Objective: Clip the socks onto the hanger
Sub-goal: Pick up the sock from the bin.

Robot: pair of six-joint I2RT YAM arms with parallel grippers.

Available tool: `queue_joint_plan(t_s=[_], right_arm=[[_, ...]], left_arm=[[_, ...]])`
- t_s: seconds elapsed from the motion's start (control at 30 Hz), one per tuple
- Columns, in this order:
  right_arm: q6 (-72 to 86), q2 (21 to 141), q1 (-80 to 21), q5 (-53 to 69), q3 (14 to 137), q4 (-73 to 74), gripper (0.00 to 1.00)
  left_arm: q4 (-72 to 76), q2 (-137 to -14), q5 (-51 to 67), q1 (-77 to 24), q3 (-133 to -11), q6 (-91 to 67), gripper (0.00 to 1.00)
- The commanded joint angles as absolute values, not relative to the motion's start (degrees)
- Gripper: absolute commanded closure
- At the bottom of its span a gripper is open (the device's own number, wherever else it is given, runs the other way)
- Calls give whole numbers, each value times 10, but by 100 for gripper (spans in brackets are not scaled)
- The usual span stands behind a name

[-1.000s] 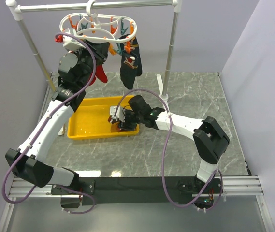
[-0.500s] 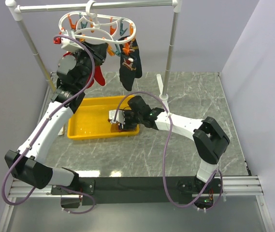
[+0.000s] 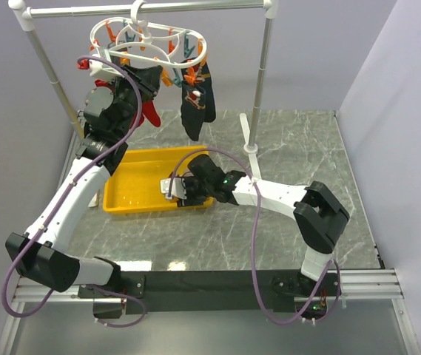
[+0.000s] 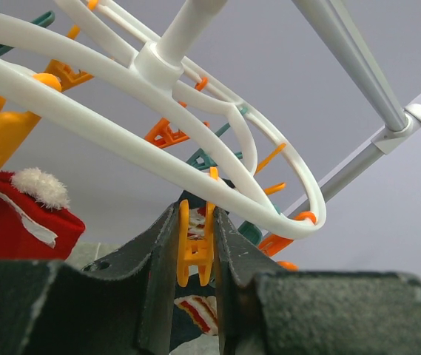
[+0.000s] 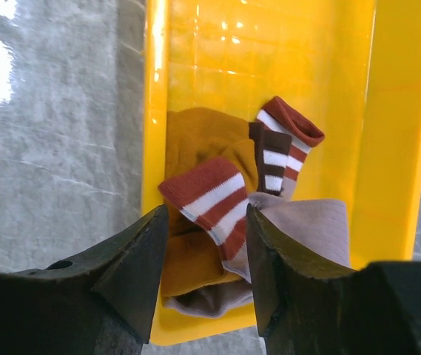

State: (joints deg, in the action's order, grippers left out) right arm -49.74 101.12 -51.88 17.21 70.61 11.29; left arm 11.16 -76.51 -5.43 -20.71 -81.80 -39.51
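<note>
The white oval hanger (image 3: 147, 46) hangs by its hook from the top rail, with orange and teal pins dangling. My left gripper (image 4: 195, 216) is raised under its rim and shut on an orange clothespin (image 4: 194, 251). A dark patterned sock (image 3: 195, 103) and a red sock (image 3: 149, 112) hang from the hanger. More socks lie piled in the yellow tray (image 5: 399, 133): a red-and-white striped cuff (image 5: 210, 200), a mustard sock (image 5: 203, 140) and a grey-beige sock (image 5: 306, 229). My right gripper (image 5: 206, 222) is open just above this pile, its fingers either side of the striped cuff.
The white pole-and-rail stand (image 3: 262, 81) carries the hanger, its right foot standing on the grey marble table (image 3: 299, 148). The yellow tray (image 3: 132, 200) sits left of centre. Purple cables loop from both arms.
The left arm has shifted slightly and drawn the hanger a little toward the left. The right gripper has moved left and lower into the tray, its jaws narrowing a little over the socks.
</note>
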Motion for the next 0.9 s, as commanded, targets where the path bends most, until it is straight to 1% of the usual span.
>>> queue_joint_plan(t_s=[0.0,0.53,0.6,0.63,0.67,0.7,0.83,0.87], right_arm=[[-516,1017,-521,134,725,105,47],[-514,1063,-522,141,755,108,52],[-503,1067,-521,138,754,98,66],[-498,1067,-521,138,755,93,78],[-491,1065,-521,137,756,84,97],[-477,1065,-522,137,757,78,100],[-451,1062,-515,159,766,69,100],[-422,1055,-514,161,769,63,100]], left_arm=[[134,-744,-47,-203,-814,-402,73],[131,-745,-50,-200,-817,-399,73],[131,-745,-50,-200,-817,-399,73],[129,-744,-50,-199,-816,-399,73],[130,-744,-51,-199,-816,-400,73],[131,-744,-50,-199,-815,-401,73],[131,-745,-48,-198,-816,-402,73],[131,-744,-48,-197,-816,-402,73]])
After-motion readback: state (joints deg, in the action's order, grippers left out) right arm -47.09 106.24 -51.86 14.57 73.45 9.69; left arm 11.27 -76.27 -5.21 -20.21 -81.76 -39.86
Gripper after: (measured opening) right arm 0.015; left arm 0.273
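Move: The striped cuff lying uppermost in the bin is right under the right hand's open fingers, about 1 cm ahead, 1 cm left and 3 cm below. The brown sock spreads beneath it, its middle roughly 1 cm back, 2 cm left and 5 cm down; the grey sock body is some 5 cm ahead, 1 cm right and 4 cm down. The bin's near rim runs about 5 cm back of the hand, level sideways. From the left hand up at the hanger, the cuff is roughly 12 cm back, 6 cm right and 40 cm below. Down by a bit under 3 cm and about 1.5 cm forward, the right hand lowers its half-open, left-and-down-pointing fingers onto the striped cuff. At the bottom the fingers snap shut, pinching the fabric between the tips, and the hand then starts to rise, about 1 cm up and 1 cm to the left. ##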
